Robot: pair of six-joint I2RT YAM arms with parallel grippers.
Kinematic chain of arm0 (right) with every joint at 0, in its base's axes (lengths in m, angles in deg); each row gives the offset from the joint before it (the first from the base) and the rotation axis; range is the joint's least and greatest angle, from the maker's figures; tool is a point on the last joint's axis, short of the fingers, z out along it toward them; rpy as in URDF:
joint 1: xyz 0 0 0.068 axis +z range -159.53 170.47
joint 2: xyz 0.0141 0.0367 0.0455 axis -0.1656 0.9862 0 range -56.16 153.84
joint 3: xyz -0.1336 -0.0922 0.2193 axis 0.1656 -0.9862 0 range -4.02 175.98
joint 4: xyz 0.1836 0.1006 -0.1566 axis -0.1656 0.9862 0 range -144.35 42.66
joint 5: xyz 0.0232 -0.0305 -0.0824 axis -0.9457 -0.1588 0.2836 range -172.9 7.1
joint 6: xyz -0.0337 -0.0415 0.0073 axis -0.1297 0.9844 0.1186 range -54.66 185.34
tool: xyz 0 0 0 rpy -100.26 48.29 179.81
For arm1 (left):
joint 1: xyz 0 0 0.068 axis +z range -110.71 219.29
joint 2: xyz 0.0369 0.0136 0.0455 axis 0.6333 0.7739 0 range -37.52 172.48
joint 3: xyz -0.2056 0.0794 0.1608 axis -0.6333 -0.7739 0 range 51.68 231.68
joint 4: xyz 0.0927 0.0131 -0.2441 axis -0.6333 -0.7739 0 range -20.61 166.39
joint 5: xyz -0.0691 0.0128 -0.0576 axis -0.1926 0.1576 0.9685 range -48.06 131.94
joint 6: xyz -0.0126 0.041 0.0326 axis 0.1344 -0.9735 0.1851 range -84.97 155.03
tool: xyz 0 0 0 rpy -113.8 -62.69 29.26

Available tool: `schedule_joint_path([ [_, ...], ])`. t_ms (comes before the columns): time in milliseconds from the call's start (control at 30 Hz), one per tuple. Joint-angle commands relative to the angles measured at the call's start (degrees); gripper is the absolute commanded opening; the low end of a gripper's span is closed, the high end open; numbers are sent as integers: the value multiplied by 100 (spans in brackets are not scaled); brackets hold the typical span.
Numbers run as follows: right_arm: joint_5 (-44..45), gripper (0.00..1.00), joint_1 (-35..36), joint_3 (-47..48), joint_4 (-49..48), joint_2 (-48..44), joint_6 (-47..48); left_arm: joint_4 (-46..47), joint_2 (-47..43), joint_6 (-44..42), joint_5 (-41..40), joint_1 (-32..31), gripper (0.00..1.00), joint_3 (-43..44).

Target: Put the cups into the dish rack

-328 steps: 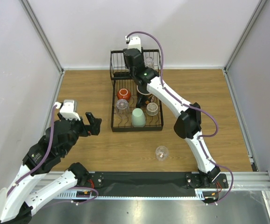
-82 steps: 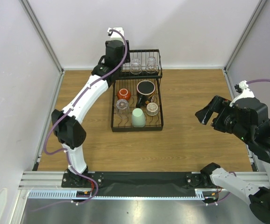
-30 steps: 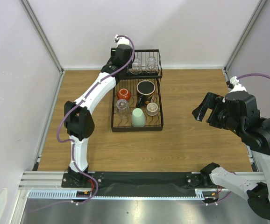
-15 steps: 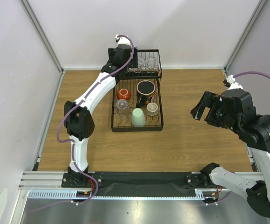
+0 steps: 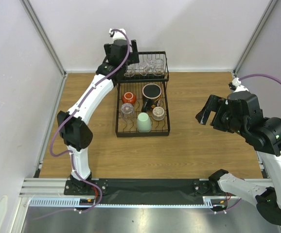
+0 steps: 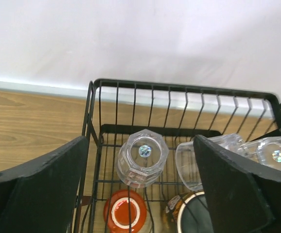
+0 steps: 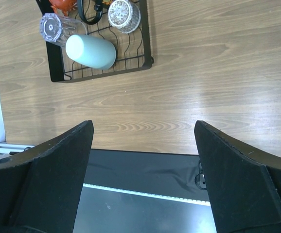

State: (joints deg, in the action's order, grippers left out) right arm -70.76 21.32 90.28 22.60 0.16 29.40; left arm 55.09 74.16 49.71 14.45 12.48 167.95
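The black dish rack (image 5: 142, 135) stands at the back of the table. Its raised basket (image 6: 179, 89) holds three clear glass cups; one (image 6: 142, 156) stands upside down right below my left gripper (image 6: 140, 140). That gripper is open, above the glass and apart from it, over the basket's left end (image 5: 123, 60). The tray part holds a red cup (image 5: 128, 97), a black-rimmed mug (image 5: 151, 91), a mint-green cup (image 7: 91, 51), one more glass and a small white patterned cup. My right gripper (image 5: 208, 110) hangs open and empty above the bare wood, right of the rack.
White walls stand close behind the basket. A black strip (image 7: 145, 167) and a metal rail run along the table's near edge, below my right gripper (image 7: 143, 125). Bare wood lies left and right of the rack.
My left gripper has opened, left a clear glass in the basket and drawn back to the left. The glasses in the basket have shifted. My right arm has drifted slightly left.
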Motion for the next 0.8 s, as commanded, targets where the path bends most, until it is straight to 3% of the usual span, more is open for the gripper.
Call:
schedule_joint_path([
  [0, -63, 90, -27, -61, -250, -42, 44, -32, -340, 281, 84, 35, 94, 238],
  [133, -124, 90, -27, -105, -277, 2, 35, 257, -375, 501, 787, 35, 80, 116],
  [167, -116, 90, -35, -88, -277, 2, 52, 371, -357, 588, 928, 35, 65, 115],
  [233, -98, 90, -27, -70, -251, 29, 79, 460, -314, 650, 1332, 35, 50, 159],
  [267, -81, 90, -35, -18, -224, 37, 87, 504, -252, 859, 1420, 35, 37, 159],
  [367, -2, 90, -44, 35, -119, 29, 114, 618, -77, 1325, 1737, 35, 22, 238],
  [500, 78, 91, -53, 44, -31, -41, 149, 925, 230, 1906, 2194, 35, 11, 414],
  [567, 121, 91, -62, 62, 39, -50, 158, 891, 415, 2188, 2301, 27, 0, 694],
  [667, 235, 91, -70, 132, 136, -85, 149, -460, 986, 2864, 1503, 0, 0, 1827],
  [767, 420, 91, -70, 167, 189, -226, 140, -551, 1128, 2830, 1492, 0, 0, 2023],
])
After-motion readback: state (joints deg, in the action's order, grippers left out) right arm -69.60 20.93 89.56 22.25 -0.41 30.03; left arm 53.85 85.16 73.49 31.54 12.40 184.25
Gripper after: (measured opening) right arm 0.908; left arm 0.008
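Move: The leaning clear cup in the rack's upper tier is the one to go for: it lies about 9 cm to the left gripper's right, some 4 cm ahead and 9 cm below. The left clear cup stands about 1 cm to the gripper's right, 2 cm ahead; the right clear cup about 15 cm right, 4 cm ahead, both some 9 cm below. From the right gripper the leaning cup is roughly 39 cm ahead, 23 cm left and 9 cm lower. Bring the empty left gripper about 9 cm to the right, from above the left clear cup towards the leaning one, rising a little on the way. Shut the wide-open fingers as you go and roll the wrist some 30 degrees, its left side sinking and the tips swinging a little right; finish by easing forward and slightly down, with the closed tips still above the cup. ##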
